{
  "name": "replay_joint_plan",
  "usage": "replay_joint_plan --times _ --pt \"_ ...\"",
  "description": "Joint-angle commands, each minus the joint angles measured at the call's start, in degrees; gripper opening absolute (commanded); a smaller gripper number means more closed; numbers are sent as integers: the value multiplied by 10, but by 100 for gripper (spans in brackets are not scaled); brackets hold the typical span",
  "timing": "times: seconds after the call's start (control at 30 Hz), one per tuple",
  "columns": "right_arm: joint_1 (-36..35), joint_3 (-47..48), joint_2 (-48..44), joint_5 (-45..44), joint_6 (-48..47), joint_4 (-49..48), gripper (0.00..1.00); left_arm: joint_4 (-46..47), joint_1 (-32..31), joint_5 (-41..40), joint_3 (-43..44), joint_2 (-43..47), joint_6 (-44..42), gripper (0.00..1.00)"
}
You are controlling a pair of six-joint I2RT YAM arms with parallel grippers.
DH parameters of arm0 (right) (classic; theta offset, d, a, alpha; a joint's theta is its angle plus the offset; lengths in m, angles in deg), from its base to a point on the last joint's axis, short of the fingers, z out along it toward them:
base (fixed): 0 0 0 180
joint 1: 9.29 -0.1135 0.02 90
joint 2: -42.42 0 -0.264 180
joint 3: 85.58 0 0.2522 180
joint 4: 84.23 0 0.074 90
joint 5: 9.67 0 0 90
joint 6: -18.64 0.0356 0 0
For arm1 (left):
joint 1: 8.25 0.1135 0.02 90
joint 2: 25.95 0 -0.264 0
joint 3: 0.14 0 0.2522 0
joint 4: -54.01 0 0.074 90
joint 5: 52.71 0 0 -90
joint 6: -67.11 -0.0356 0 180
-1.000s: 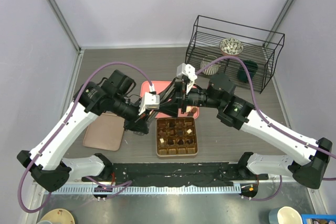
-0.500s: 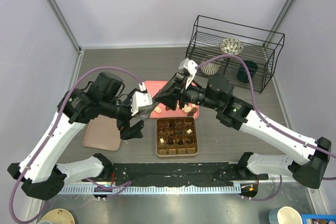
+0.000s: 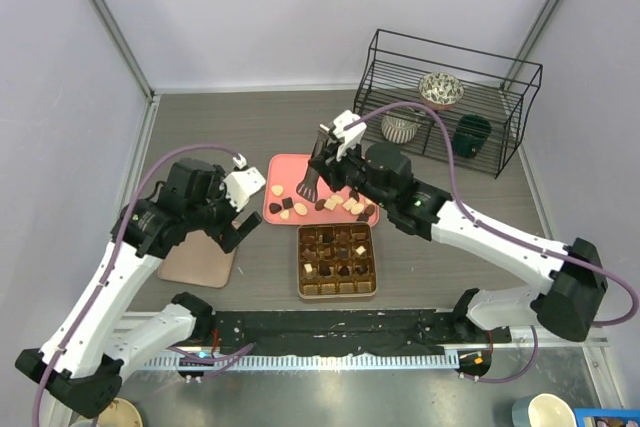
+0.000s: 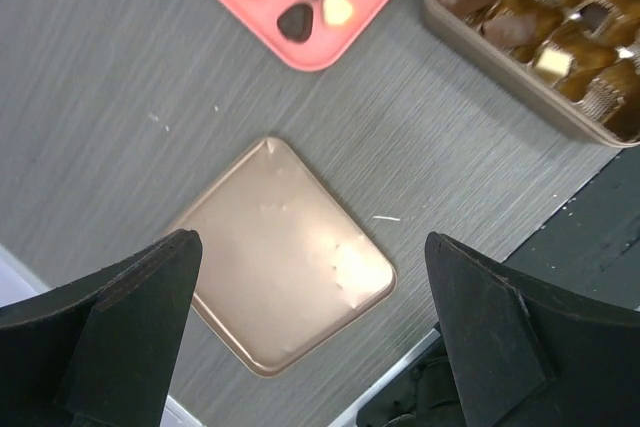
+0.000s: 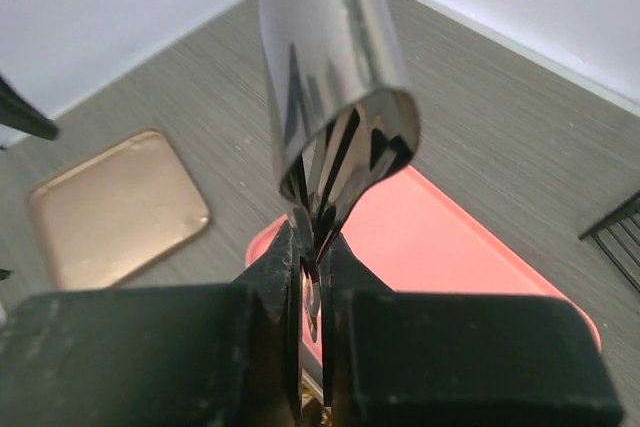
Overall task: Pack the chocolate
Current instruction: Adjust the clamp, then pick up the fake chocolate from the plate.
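Observation:
Loose chocolate (image 3: 300,209) in dark, brown and cream pieces lies along the near edge of the flat pink tray (image 3: 285,172); more fills the gold-brown gridded box (image 3: 338,259) in front of it. My right gripper (image 3: 322,159) hovers over the tray's back part, shut on a thin shiny metal tool (image 5: 330,77) that sticks out past its fingers. In the left wrist view, some candies (image 4: 300,22) and the box (image 4: 540,17) show at the top. My left gripper (image 3: 243,219) is open and empty, above the table left of the tray.
A flat gold-brown lid (image 3: 195,257) lies on the table under my left gripper (image 4: 310,242). A black wire rack (image 3: 450,97) holding bowls and a dark cup stands at the back right. A black strip runs along the near table edge.
My left gripper opened wide and drew back left, away from the box. My right gripper shut on the metal tool and swung back over the pink tray, uncovering the candies.

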Motion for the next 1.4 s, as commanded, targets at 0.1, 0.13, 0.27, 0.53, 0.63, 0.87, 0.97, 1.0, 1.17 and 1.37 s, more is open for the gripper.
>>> replay_joint_plan --times 0.1,0.13,0.27,0.53,0.63,0.87,0.97,1.0,1.17,1.37 --pt "0 -36 61 -78 -48 -178 1 107 53 -35 -81 17 28 100" --pt "0 -37 80 -82 -51 -192 1 125 65 -33 -84 15 33 100" --pt "-4 -32 129 -97 -51 -263 1 159 147 9 -89 -6 56 100" --pt "-35 -26 220 -149 -79 -378 4 151 286 129 -80 -73 41 100" --pt "-47 -26 243 -165 -87 -407 13 159 286 131 -96 -61 29 100" --pt "-61 -32 260 -185 -81 -429 22 150 286 134 -102 -46 17 100" --pt "-65 -39 263 -195 -79 -445 29 147 286 135 -100 -45 14 100" --pt "-66 -40 264 -200 -78 -449 31 149 286 135 -100 -46 13 100" --pt "-74 -42 273 -210 -72 -453 38 144 286 134 -99 -44 7 100" --pt "-76 -47 283 -219 -66 -467 40 143 286 133 -104 -38 -1 100"
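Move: The tongs, already in the right gripper and squeezed shut, are headed for the square dark chocolate at the pink tray's left end, about 4 cm ahead of the right hand, 8 cm left and some 28 cm below it. A heart-shaped dark chocolate sits 3 cm left of the square one and 1 cm nearer; the chocolate box's middle is 11 cm right of it and 14 cm nearer. From the empty left hand the square chocolate lies about 12 cm ahead, 10 cm right and 21 cm below. The tongs go down about 9 cm in the right gripper, forward some 5 cm early on and then left about 7 cm, bringing their tips towards the square dark chocolate; late on the gripper opens partway while keeping its hold, letting the tongs' arms part. The wide-open left hand swings left, forward and down, turning about 20 degrees counter-clockwise, then waits. ##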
